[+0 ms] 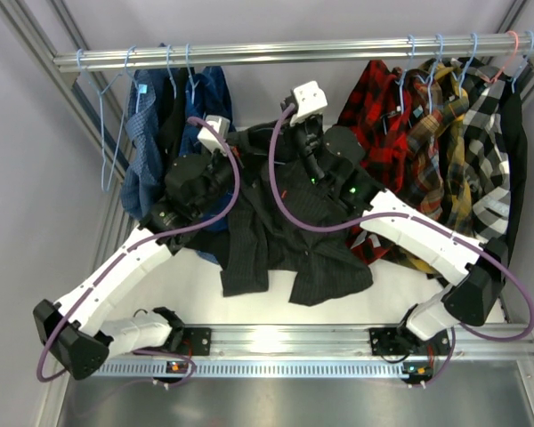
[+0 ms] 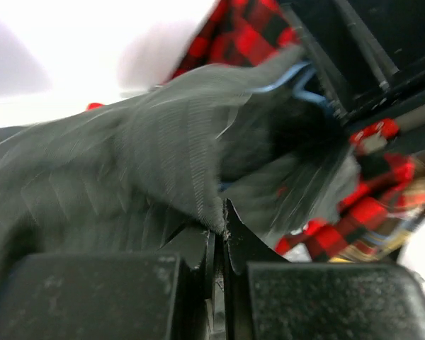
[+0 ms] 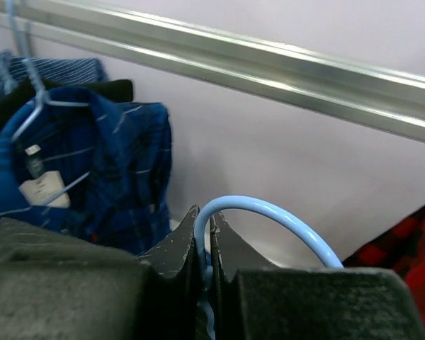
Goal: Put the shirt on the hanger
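The dark pinstriped shirt (image 1: pixel 267 249) hangs bunched between both arms in the middle of the top view, its lower part spread on the white table (image 1: pixel 196 280). My left gripper (image 2: pixel 219 216) is shut on a fold of the shirt (image 2: pixel 127 163). A short stretch of the light-blue hanger (image 2: pixel 292 75) shows past the fabric there. My right gripper (image 3: pixel 207 221) is shut on the wire just below the hanger hook (image 3: pixel 283 216), which curves up and to the right under the rail. The rest of the hanger is hidden by the shirt.
A metal rail (image 1: pixel 294 52) runs across the back. Blue shirts (image 1: pixel 151 133) and bare wire hangers (image 1: pixel 111 124) hang at its left. A red-and-black plaid shirt (image 1: pixel 378 107) and several more plaid shirts (image 1: pixel 463 133) hang at its right. Frame posts stand at both sides.
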`<state>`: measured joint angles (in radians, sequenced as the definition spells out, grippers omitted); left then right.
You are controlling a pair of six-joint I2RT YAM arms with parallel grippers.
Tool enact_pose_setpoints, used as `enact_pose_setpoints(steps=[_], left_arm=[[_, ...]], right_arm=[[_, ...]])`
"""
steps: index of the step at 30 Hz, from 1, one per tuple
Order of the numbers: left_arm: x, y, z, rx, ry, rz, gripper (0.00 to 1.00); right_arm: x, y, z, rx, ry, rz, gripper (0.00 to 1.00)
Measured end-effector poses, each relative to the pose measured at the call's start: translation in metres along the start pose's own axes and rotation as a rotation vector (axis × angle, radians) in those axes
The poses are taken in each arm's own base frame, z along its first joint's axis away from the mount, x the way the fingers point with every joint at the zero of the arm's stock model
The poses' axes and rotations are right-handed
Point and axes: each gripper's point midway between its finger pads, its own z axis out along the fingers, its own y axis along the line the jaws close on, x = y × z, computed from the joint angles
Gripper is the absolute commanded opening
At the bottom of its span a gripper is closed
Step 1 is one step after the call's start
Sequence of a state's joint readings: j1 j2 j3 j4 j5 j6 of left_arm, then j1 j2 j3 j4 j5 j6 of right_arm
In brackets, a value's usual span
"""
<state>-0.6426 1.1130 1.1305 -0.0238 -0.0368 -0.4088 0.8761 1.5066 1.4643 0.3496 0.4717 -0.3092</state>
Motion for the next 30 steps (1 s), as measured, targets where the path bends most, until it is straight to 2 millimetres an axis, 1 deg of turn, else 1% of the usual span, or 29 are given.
enact_pose_setpoints(steps=[2, 4, 6, 10, 14, 15, 16, 19, 22, 25, 26, 27, 28, 29, 30], left_arm=[[0.004, -0.007, 0.007, 0.038, 0.006, -0.023, 0.0], [0.01, -0.011, 0.016, 0.058, 0.016, -0.041, 0.0], [0.02, -0.012, 0.024, 0.068, 0.042, -0.054, 0.0], [0.034, -0.02, 0.031, 0.103, 0.083, -0.063, 0.0], [0.035, -0.034, 0.03, 0.157, 0.084, -0.063, 0.01], [0.034, -0.037, 0.03, 0.17, 0.083, -0.063, 0.04], [0.034, -0.039, 0.03, 0.182, 0.084, -0.062, 0.15], [0.033, -0.045, 0.028, 0.211, 0.082, -0.044, 0.27], [0.027, -0.039, 0.022, 0.176, 0.049, -0.024, 0.29], [0.01, -0.019, 0.005, 0.066, -0.032, 0.009, 0.34], [0.002, -0.014, -0.001, 0.036, -0.063, 0.019, 0.38], [-0.007, -0.01, -0.007, 0.011, -0.095, 0.03, 0.5], [-0.015, -0.007, -0.012, -0.007, -0.12, 0.04, 0.59], [-0.023, -0.005, -0.016, -0.023, -0.147, 0.053, 0.71], [-0.03, -0.003, -0.021, -0.036, -0.165, 0.066, 0.94]], right_arm=[[0.001, 0.009, -0.001, -0.045, 0.013, 0.028, 0.0], [0.009, 0.019, -0.003, -0.094, 0.04, 0.039, 0.0], [0.017, 0.025, -0.006, -0.126, 0.072, 0.033, 0.0], [0.028, 0.03, -0.008, -0.15, 0.11, 0.015, 0.0], [0.035, 0.032, -0.009, -0.155, 0.133, -0.001, 0.0], [0.036, 0.031, -0.009, -0.153, 0.136, -0.006, 0.0], [0.037, 0.031, -0.009, -0.15, 0.137, -0.01, 0.0], [0.037, 0.026, -0.008, -0.131, 0.139, -0.028, 0.0], [0.037, 0.023, -0.008, -0.117, 0.142, -0.047, 0.0], [0.037, 0.022, -0.008, -0.112, 0.14, -0.064, 0.0], [0.037, 0.021, -0.008, -0.112, 0.14, -0.068, 0.0], [0.037, 0.021, -0.008, -0.112, 0.14, -0.074, 0.0], [0.037, 0.021, -0.008, -0.113, 0.141, -0.078, 0.0], [0.037, 0.021, -0.008, -0.115, 0.142, -0.083, 0.0], [0.036, 0.021, -0.008, -0.118, 0.14, -0.084, 0.0]])
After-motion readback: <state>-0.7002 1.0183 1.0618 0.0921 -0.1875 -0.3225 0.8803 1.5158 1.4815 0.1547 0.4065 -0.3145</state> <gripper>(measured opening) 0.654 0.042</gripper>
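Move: The left fingers hold an edge of the dark grey shirt; the hanger's neck is about 5 cm ahead of them, 6 cm right and 2 cm up. The blue plaid shirt hangs some 9 cm left of that hand, 3 cm ahead and 8 cm lower. The right hand already grips the hook, with the grey shirt's collar about 8 cm below it, 3 cm back and level sideways. Left hand carries shirt edge some 6 cm right, lets go, retreats left; right hand lowers hanger 4 cm. ##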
